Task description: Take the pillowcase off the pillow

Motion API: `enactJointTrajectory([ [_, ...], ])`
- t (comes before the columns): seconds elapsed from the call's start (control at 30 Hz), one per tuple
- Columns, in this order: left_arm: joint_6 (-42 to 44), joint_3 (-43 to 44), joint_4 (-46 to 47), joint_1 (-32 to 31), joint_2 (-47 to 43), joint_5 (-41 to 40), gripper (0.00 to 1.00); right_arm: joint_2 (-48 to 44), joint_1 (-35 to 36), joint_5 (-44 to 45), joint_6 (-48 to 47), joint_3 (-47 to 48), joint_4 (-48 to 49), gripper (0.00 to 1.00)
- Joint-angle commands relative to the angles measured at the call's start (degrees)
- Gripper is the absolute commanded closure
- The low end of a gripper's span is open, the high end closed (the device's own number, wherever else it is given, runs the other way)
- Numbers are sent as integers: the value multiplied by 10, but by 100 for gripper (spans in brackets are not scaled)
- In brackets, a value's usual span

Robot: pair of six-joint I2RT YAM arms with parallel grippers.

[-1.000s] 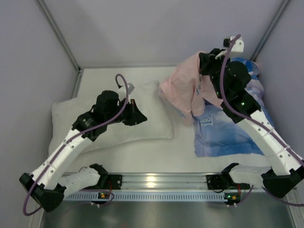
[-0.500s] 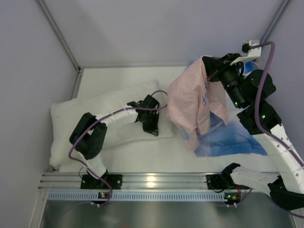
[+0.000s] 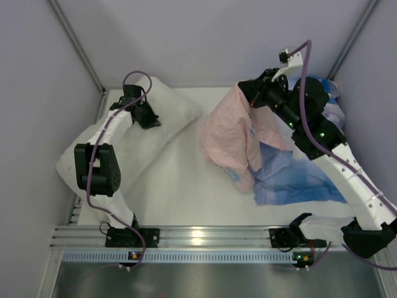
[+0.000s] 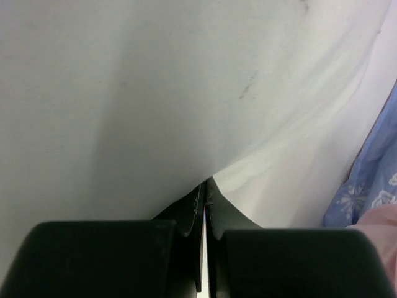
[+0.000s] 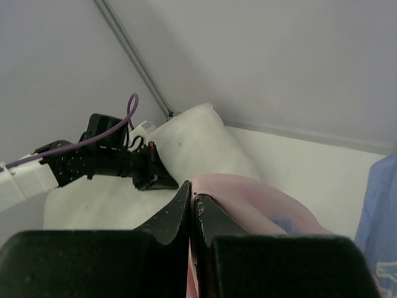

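Observation:
The plain white pillow [image 3: 124, 146] lies slantwise at the left of the table, one end against the left wall. My left gripper [image 3: 150, 120] rests on its far end, jaws shut on a pinch of the pillow's fabric [image 4: 205, 184]. The pillowcase [image 3: 231, 133], pale pink with a blue printed part [image 3: 291, 177] trailing on the table, hangs apart from the pillow, right of centre. My right gripper [image 3: 244, 92] holds its top edge above the table, shut on the pink cloth [image 5: 194, 194]. The right wrist view also shows the pillow [image 5: 198, 139] and the left gripper [image 5: 152, 177].
A second blue printed bundle [image 3: 330, 99] lies at the back right behind the right arm. Grey walls with metal corner posts [image 3: 77, 46] close the table on three sides. A metal rail [image 3: 205, 236] with both arm bases runs along the near edge.
The left arm has swung back and left, dragging the pillow's end with it so the pillow now lies slantwise. The right gripper moved a little left with the pillowcase, which now hangs apart from the pillow.

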Motion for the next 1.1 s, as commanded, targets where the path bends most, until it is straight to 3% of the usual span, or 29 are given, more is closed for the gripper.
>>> enactJointTrajectory([
  [0.0, -6, 4, -28, 21, -18, -30, 100, 38, 10, -66, 6, 76, 22, 100],
  [0.2, 15, 127, -67, 69, 79, -18, 100, 97, 28, -86, 19, 149, 17, 100],
  [0.4, -3, 144, -66, 92, 119, -66, 100, 165, 30, -104, 1, 221, -22, 100],
  [0.57, 4, 170, -75, 105, 120, -111, 100, 206, 30, -78, -21, 213, -22, 100],
  [0.8, 6, 138, -74, 117, 67, -172, 100, 248, 28, -27, -67, 158, -24, 100],
  [1.07, -42, 19, -11, 104, -31, -96, 100, 277, 28, -41, -59, 70, -46, 100],
])
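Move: The bare pillow lies against the left hand's closed fingers, its middle some 14 cm to their left, 5 cm back and 6 cm lower. The pink pillowcase hangs from the right hand, about 37 cm to the left hand's right, 12 cm back and 5 cm higher. From the right hand, the bare table it moves towards is roughly 10 cm ahead, 14 cm left and 46 cm down; the blue-covered pillow lies about 13 cm ahead, 28 cm right and 41 cm down. The pillow is shoved to the left by the left hand's shut fingers, still against its right flank: about 12 cm left with a slight forward push that eases back at the end, turning some 20 degrees counter-clockwise. The pillowcase, still pinched in the right hand, is swung left, then carried forward and lowered towards the bare table, that hand ending 15 cm lower and tipped downward. ##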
